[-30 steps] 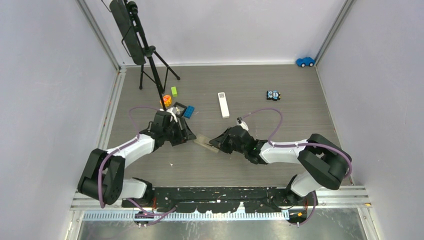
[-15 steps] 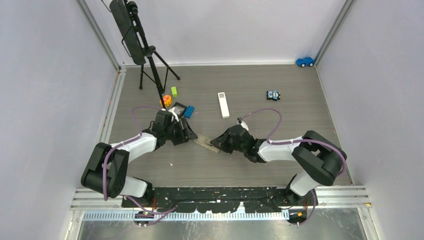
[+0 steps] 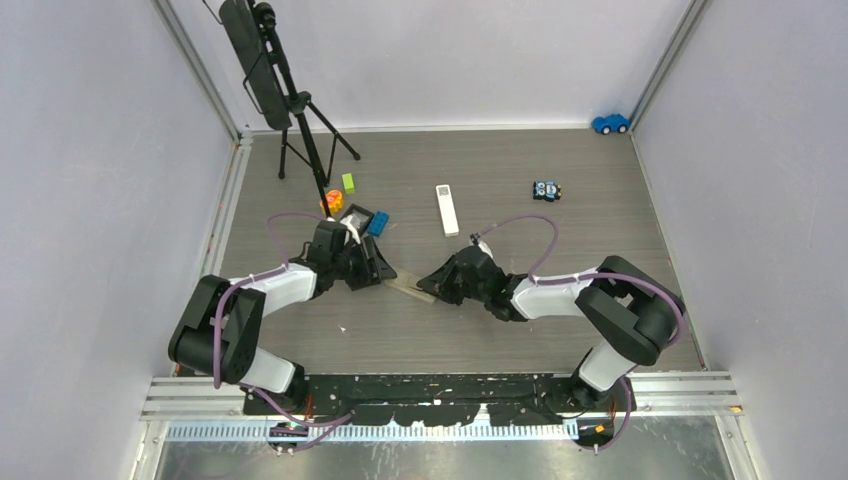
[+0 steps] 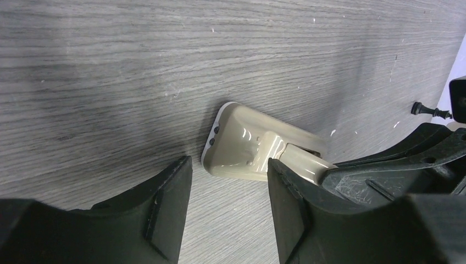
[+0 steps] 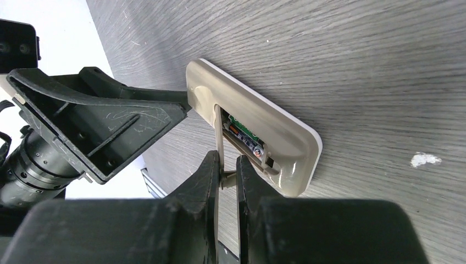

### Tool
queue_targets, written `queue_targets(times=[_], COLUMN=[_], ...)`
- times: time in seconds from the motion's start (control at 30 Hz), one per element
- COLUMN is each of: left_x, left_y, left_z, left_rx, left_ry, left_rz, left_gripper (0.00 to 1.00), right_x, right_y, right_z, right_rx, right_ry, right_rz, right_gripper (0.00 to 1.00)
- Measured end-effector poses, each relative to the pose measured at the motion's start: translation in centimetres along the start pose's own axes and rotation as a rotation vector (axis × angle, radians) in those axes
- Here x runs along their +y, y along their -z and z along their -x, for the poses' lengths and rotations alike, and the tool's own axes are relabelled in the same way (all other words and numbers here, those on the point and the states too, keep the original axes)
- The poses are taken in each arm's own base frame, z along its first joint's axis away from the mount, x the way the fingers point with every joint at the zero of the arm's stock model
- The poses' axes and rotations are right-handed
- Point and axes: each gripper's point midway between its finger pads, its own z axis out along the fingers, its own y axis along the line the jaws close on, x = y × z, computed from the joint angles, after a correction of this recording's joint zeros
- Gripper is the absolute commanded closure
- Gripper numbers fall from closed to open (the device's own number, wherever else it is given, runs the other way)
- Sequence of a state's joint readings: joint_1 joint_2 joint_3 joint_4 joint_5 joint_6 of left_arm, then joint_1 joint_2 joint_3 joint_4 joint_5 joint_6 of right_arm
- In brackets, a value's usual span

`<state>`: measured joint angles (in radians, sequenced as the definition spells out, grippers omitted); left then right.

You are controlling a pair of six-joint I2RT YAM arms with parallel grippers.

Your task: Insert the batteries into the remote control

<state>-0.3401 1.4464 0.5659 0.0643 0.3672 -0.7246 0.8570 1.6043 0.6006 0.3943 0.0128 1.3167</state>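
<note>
The beige remote control (image 3: 408, 286) lies back side up on the table between my two grippers. Its battery bay is uncovered, and a battery (image 5: 245, 142) with a dark label and copper end lies inside it. My right gripper (image 5: 226, 166) is shut on the thin beige battery cover (image 5: 219, 135), which stands on edge beside the bay. My left gripper (image 4: 229, 166) is open, its fingertips flanking the remote's rounded end (image 4: 244, 147) with nothing held. From above, the left gripper (image 3: 384, 275) and right gripper (image 3: 433, 286) sit at opposite ends of the remote.
A white remote (image 3: 447, 209) lies further back. Coloured bricks (image 3: 348, 182) and a black tray (image 3: 358, 216) sit behind the left arm, by a tripod (image 3: 300, 110). A small toy vehicle (image 3: 545, 190) and a blue car (image 3: 610, 123) are at the back right. A black knob (image 4: 423, 108) sits on my right gripper.
The left gripper has edged closer to the remote's end and its jaws have narrowed a little. The right gripper keeps its hold on the cover, barely shifted.
</note>
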Motion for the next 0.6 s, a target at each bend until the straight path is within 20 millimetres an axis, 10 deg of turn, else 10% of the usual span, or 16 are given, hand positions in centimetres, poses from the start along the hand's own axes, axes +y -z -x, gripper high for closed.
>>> queue_targets(times=[0.37,0.6], left_x=[-0.11,-0.03], left_y=[-0.11,-0.13], left_z=[-0.03,0.02], left_rx=[0.003,0.000], left_ry=[-0.001,-0.001], left_rz=[-0.009,-0.004], left_gripper=[0.46,0.46], right_x=[-0.57,-0.24], right_y=[0.16,0.91], right_z=[0.00,0.31], right_rx=[0.011,0.006], right_ry=[0.013,0.048], right_rz=[-0.060,-0.078], right_gripper=[0.59,0.54])
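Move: The right hand holds the battery cover just above the open battery compartment, whose middle lies about 1 cm ahead, 2 cm to its left and 2 cm below. The blue brick lies some 14 cm ahead and 9 cm left of this hand, and the white remote some 16 cm ahead and 5 cm right, both about 4 cm lower. From the left hand, waiting at the remote's left end, the compartment is roughly 2 cm back, 5 cm right and 2 cm below. The right hand opens its fingers from nearly shut to almost half open and lets go of the battery cover over the compartment, with the cover's far end at the compartment's left end, while the hand eases only about 1 cm to the right, dipping slightly and then rising a little. Its wrist rolls some 5 degrees, left side down, as the left hand stays put with half-open fingers, one fingertip seeming to rest against the remote's left end. ##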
